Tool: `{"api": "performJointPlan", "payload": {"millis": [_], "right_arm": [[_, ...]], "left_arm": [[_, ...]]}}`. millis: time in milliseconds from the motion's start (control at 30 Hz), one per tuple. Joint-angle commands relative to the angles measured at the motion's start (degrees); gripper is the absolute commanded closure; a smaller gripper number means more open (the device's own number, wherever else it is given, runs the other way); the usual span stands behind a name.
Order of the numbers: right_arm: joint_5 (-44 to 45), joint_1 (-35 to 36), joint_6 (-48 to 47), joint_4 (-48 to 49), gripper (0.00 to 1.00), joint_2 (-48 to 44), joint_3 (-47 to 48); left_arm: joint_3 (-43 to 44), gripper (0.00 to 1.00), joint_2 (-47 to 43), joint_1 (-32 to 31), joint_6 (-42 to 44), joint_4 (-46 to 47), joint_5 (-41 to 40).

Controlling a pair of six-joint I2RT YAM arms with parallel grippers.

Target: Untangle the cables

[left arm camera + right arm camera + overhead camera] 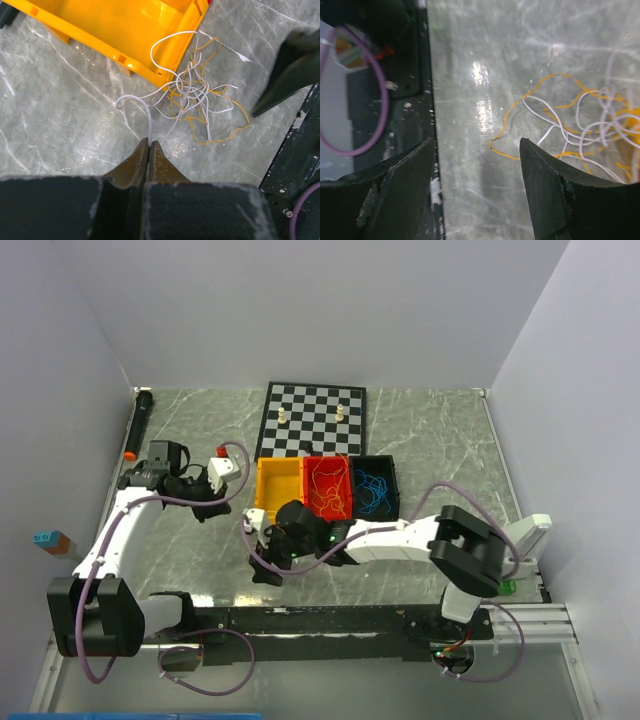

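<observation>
A tangle of thin white and orange cables lies on the marble table just in front of the yellow bin. My left gripper is shut, and one white cable curves out of the tangle straight into its tips. In the top view the left gripper sits left of the bins. My right gripper is open low over the table, with an orange cable loop on the table between its fingers and white strands to its right. The top view shows the right gripper by the front edge.
A yellow bin, a red bin holding orange cables and a black bin holding blue cables stand side by side mid-table. Behind them is a chessboard with three pieces. A black marker lies far left. The black front rail is close to the right gripper.
</observation>
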Motion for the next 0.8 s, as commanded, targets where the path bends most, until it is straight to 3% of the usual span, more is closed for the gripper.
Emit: {"api": "performJointPlan", "payload": {"millis": [0, 467, 633, 767], "right_arm": [[-2.6, 0.2, -2.4, 0.2, 0.25, 5.0, 4.2], [-1.2, 0.2, -3.7, -2.0, 0.35, 16.1, 11.0], [-1.6, 0.1, -3.4, -2.0, 0.54, 16.1, 10.3], [-0.9, 0.2, -3.1, -1.5, 0.83, 13.5, 8.2]], "left_arm": [[2.1, 0.99, 0.3, 0.1, -1.4, 0.8, 1.0], [5.2, 0.99, 1.1, 0.1, -1.6, -2.3, 2.8], [5.7, 0.99, 1.3, 0.1, -1.6, -2.4, 3.2], [6.2, 0.99, 1.6, 0.1, -1.8, -2.1, 3.3]]}}
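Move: The free end of the orange cable, where it loops out onto bare table, lies about 8 cm below the right hand, some 3 cm to its left and 1 cm ahead. The knot of white and orange cables is about 7 cm ahead of that hand, 2 cm left and 8 cm down, with the yellow box beyond, its middle 19 cm ahead and 3 cm right. From the left hand the orange loop lies some 11 cm back, 8 cm right and 11 cm below. The right hand sinks about 7 cm onto the outlying orange loop, drifting some 2.5 cm left while its left-pointing fingers tip about 10 degrees more steeply down, and over the second half of the descent its wide-open fingers draw most of the way together with the orange cable between their tips. The left hand keeps its shut pinch on the white cable and lifts it only about 1.5 cm, staying otherwise in place beside the yellow box. ##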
